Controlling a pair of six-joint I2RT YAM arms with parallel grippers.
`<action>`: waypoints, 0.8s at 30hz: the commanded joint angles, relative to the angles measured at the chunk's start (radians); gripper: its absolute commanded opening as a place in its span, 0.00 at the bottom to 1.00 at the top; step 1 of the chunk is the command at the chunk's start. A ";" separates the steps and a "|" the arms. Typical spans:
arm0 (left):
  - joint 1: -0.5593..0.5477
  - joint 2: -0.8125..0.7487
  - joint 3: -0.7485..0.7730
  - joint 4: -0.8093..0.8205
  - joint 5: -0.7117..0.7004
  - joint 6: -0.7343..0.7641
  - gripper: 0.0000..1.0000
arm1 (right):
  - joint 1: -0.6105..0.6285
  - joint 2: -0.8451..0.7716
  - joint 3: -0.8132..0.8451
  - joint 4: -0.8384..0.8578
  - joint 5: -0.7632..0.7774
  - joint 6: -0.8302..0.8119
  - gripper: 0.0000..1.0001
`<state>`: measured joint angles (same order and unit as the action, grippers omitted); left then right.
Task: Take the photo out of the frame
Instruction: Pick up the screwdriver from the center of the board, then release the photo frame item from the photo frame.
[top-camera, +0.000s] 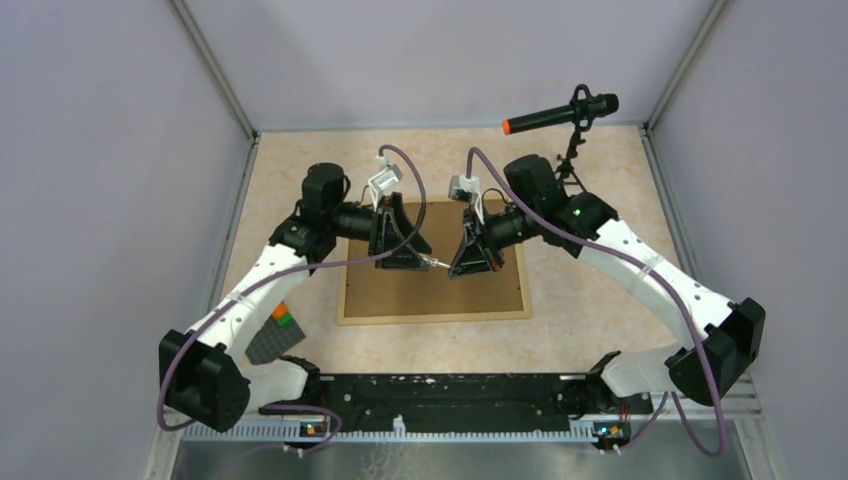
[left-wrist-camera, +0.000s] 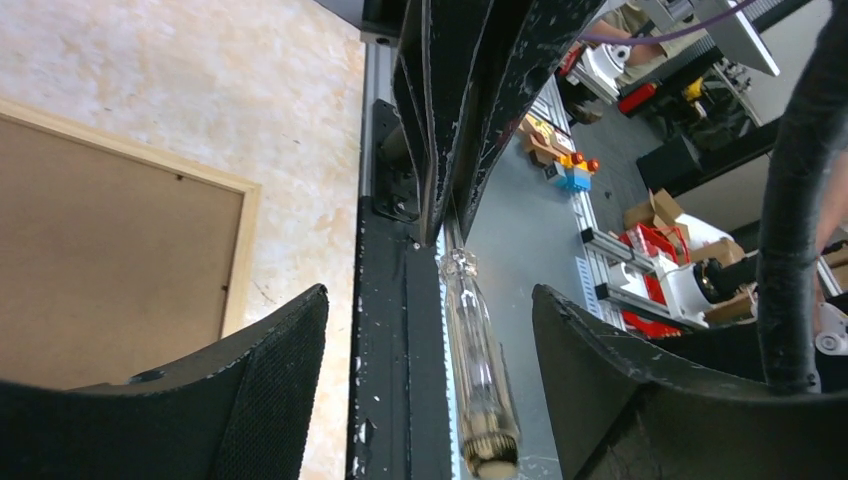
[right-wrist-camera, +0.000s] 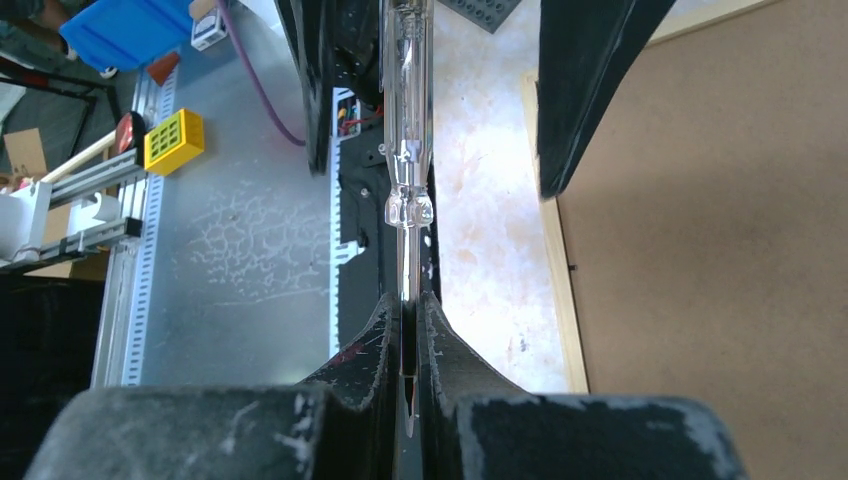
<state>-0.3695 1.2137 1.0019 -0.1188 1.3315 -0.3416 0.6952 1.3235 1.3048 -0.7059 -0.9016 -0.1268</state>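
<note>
The frame (top-camera: 435, 290) lies back side up on the table, its brown fibreboard (right-wrist-camera: 700, 250) showing inside a light-wood rim (left-wrist-camera: 240, 250). The photo is hidden. Above the frame's far half my two grippers face each other, tip to tip. The right gripper (right-wrist-camera: 408, 305) is shut on the metal shaft of a clear-handled screwdriver (right-wrist-camera: 405, 120). The left gripper (left-wrist-camera: 430, 300) stands open around the screwdriver's handle (left-wrist-camera: 478, 370), and both fingers are apart from it. From above, the screwdriver (top-camera: 437, 262) bridges the gap between the left gripper (top-camera: 425, 258) and the right gripper (top-camera: 452, 265).
A dark grey studded baseplate (top-camera: 275, 335) with orange and green bricks sits at the near left beside my left arm. A microphone (top-camera: 560, 115) on a stand rises at the far right. A black rail (top-camera: 450, 390) runs along the near edge. Walls close three sides.
</note>
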 joint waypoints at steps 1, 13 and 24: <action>-0.057 0.004 -0.015 0.052 -0.022 -0.004 0.77 | -0.002 0.014 0.066 0.047 -0.053 0.016 0.00; -0.083 0.032 -0.042 0.186 -0.037 -0.135 0.55 | -0.002 0.032 0.068 0.050 -0.091 0.029 0.00; -0.086 0.055 -0.049 0.193 -0.040 -0.196 0.51 | -0.002 0.032 0.068 0.039 -0.015 -0.017 0.00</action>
<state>-0.4469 1.2545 0.9607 0.0074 1.2961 -0.4892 0.6910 1.3579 1.3251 -0.6949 -0.9283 -0.1097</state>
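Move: The screwdriver's handle already lies between the left gripper's open fingers, its middle about 1 cm to the left of that hand point and 1 cm below it, level fore and aft. The right gripper's closed fingertips sit some 6 cm to the right of the left hand point, about 1 cm back and 1 cm down. The board's centre is roughly 7 cm ahead, 4 cm right and 27 cm below. From the right hand the handle is about 7 cm left and 1 cm ahead, at its height. Bring the left gripper about 2 cm to the right along the screwdriver's handle, towards the right fingertips, easing it down and slightly back by some 1 cm each. Close its fingers from wide to about half open around the handle as it comes, then nearly stop there, without gripping yet. Keep the right gripper pinching the shaft almost in place. ##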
